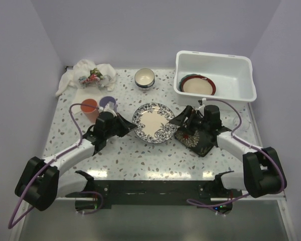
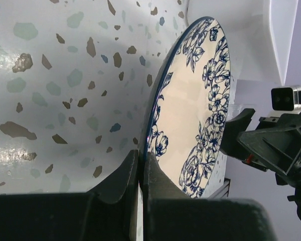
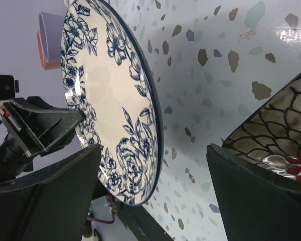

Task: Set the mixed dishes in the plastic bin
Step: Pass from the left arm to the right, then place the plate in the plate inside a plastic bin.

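The blue-patterned plate [image 1: 154, 122] is in the middle of the table. My left gripper [image 1: 132, 126] is shut on its left rim, and in the left wrist view the jaws [image 2: 142, 163] pinch the thin edge of the plate [image 2: 190, 115]. My right gripper [image 1: 180, 121] is open at the plate's right edge. In the right wrist view the plate [image 3: 105, 90] reaches in between the wide fingers [image 3: 45, 196] without touching them. The dark floral square plate [image 1: 199, 140] lies under the right arm. The plastic bin [image 1: 241, 65] at the back right holds the red-rimmed plate [image 1: 197, 86].
A small bowl [image 1: 144, 78] stands at the back centre. An orange cup [image 1: 89, 108] and a purple cup [image 1: 108, 102] stand beside the left arm. A white printed cloth [image 1: 90, 74] lies at the back left corner.
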`<state>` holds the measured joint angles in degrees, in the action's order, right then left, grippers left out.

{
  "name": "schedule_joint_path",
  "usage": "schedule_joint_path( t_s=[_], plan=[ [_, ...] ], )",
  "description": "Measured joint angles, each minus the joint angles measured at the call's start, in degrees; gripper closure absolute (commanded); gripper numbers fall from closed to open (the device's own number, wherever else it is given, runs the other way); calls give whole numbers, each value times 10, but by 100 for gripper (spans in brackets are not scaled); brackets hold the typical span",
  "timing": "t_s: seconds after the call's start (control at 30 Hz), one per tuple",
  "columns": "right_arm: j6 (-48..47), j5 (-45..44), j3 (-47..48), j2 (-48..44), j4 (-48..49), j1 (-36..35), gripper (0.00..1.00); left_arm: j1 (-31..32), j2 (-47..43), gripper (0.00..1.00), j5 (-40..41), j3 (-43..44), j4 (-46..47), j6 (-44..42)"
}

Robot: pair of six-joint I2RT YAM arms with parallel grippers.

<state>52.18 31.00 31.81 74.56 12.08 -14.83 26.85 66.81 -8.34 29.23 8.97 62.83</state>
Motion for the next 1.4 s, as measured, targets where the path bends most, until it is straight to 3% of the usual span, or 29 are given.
schedule_joint_path(
  t_s=[0.23, 0.53, 0.57, 0.63, 0.8, 0.9, 1.0, 1.03, 1.13, 1.23, 1.4],
  plan=[
    [13, -2, 3, 14, 16, -17, 28, 0, -1, 100, -34, -1, 6, 0],
    [25, -2, 3, 16, 30, -22, 73, 0, -5, 100, -63, -1, 27, 0],
    [27, -2, 3, 15, 32, -22, 85, 0, -5, 100, -65, -1, 28, -2],
    [27, -1, 3, 11, 31, -22, 99, 0, -5, 99, -66, -1, 27, -7],
    [30, 1, 6, -32, 18, -22, 100, -6, -16, 85, -71, -5, 28, -4],
    [29, -5, 14, -61, -11, -22, 100, -5, -29, 68, -78, 1, 24, -26],
    [23, -15, 37, -83, -52, -23, 100, -3, -40, 44, -78, 24, 10, -61],
    [16, -19, 47, -88, -65, -23, 100, -3, -43, 29, -77, 35, 4, -72],
    [0, -30, 77, -95, -107, -23, 100, -2, -58, 8, -65, 73, -17, -116],
    [-16, -42, 113, -95, -153, -21, 100, -2, -80, 0, -43, 110, -51, -159],
    [-39, -46, 181, -92, -212, -1, 100, -1, -147, 0, 27, 156, -135, -240]
  ],
)
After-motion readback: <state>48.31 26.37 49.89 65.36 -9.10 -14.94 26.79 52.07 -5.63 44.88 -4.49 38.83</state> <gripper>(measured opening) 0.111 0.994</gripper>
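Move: Between the two hands, the blue-flowered plate is already pinched at its left rim by the left fingers, its middle about 8 cm to that hand's right, 1 cm ahead and roughly level. From the open right hand the plate's middle lies some 9 cm left and 2 cm back, with its right rim already between the fingers. The dark flower tray lies about 9 cm right, 6 cm back and 9 cm below the right hand; the bin's middle, some 17 cm right, 21 cm ahead and a little lower. Easing barely 1.5 cm left, the right hand shuts its fingers on the plate's right rim, then lifts about 11 cm, keeping its pinch. The left holds on while drifting slightly right, up and back; only once the right has closed does it open wide, let go of the left rim and rise some 13 cm, swinging left near the end and tipping its fingers up nearly 30 degrees. ##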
